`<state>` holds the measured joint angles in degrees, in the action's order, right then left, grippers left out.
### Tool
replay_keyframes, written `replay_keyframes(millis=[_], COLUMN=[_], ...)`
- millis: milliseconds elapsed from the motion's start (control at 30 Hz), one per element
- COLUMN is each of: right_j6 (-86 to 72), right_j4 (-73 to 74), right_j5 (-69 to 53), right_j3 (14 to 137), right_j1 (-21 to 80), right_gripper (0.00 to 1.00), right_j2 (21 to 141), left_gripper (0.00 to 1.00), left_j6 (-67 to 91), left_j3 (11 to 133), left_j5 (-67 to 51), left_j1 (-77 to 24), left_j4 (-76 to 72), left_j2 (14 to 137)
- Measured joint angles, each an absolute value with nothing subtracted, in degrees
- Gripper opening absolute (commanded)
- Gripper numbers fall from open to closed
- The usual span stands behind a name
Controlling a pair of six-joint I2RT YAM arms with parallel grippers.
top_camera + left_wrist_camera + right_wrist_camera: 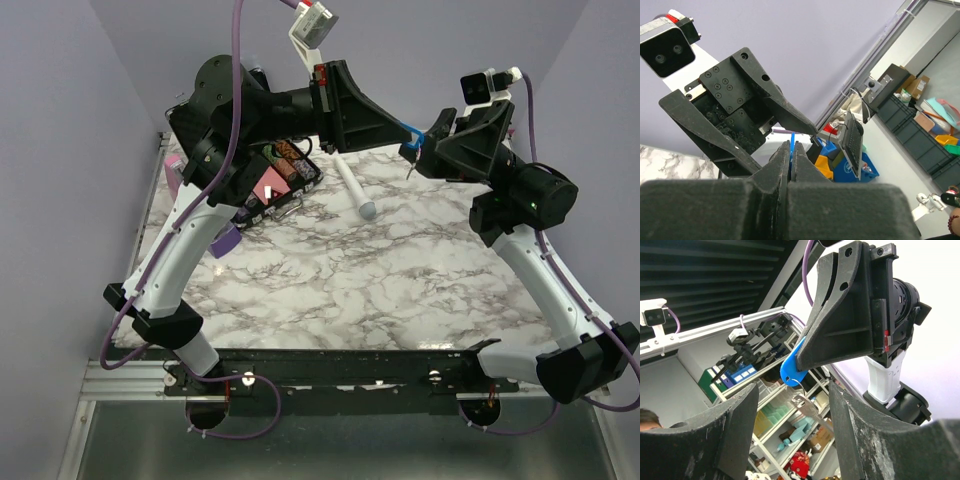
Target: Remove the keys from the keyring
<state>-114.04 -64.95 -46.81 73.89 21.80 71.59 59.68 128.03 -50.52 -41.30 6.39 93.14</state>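
My left gripper [398, 128] is raised high above the marble table [400, 280] and is shut on the blue keyring [408, 131]. In the left wrist view the blue strip [792, 136] pokes out between the closed fingertips [785, 152]. A small silver key [809, 406] hangs from the keyring [791, 366] on a thin wire loop, also faintly seen in the top view [410, 166]. My right gripper [792, 390] is open, its two fingers either side of the hanging key, not touching it. It faces the left gripper [840, 325] tip to tip.
A white wand [355, 190] lies on the table under the grippers. A black box [285, 175] of small items sits at the back left, with a purple metronome [226, 241] near the left arm. A white device [312, 25] hangs above.
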Motion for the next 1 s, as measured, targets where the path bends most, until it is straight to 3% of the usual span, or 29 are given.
replay_keyframes(millis=[333,1000], right_j6=[-114.6,-114.6], right_j4=[-66.0,-66.5], right_j5=[-46.1,-45.7], right_j3=[73.9,73.9], right_j1=[21.8,21.8], right_gripper=[0.52,0.41], right_j2=[72.1,72.3], left_gripper=[0.0,0.0], left_j6=[59.7,59.9], left_j3=[128.0,128.0], left_j5=[-50.5,-50.5], left_j1=[-40.7,-39.7], left_j4=[5.7,5.2], left_j2=[93.4,93.4])
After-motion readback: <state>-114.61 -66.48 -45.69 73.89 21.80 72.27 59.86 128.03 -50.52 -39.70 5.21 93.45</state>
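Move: Hanging by the ring from the blue tag in the left fingertips, the keys lie roughly 3 cm to the left hand's right and 4 cm below it, level fore and aft. From the right hand, whose open fingers point left and up at them, they are about 2 cm to the left, a centimetre lower and level fore and aft; the blue tag is some 3 cm left of that hand, 2 cm above and also level fore and aft. Closing around the hanging keys, the right fingers narrow from about two-thirds to under half open while that hand stays almost in place. The left hand keeps its pinch on the blue tag and eases it forward by some 1 cm, then holds; the closing fingertips come right up to the keys, without a clear grip yet. ##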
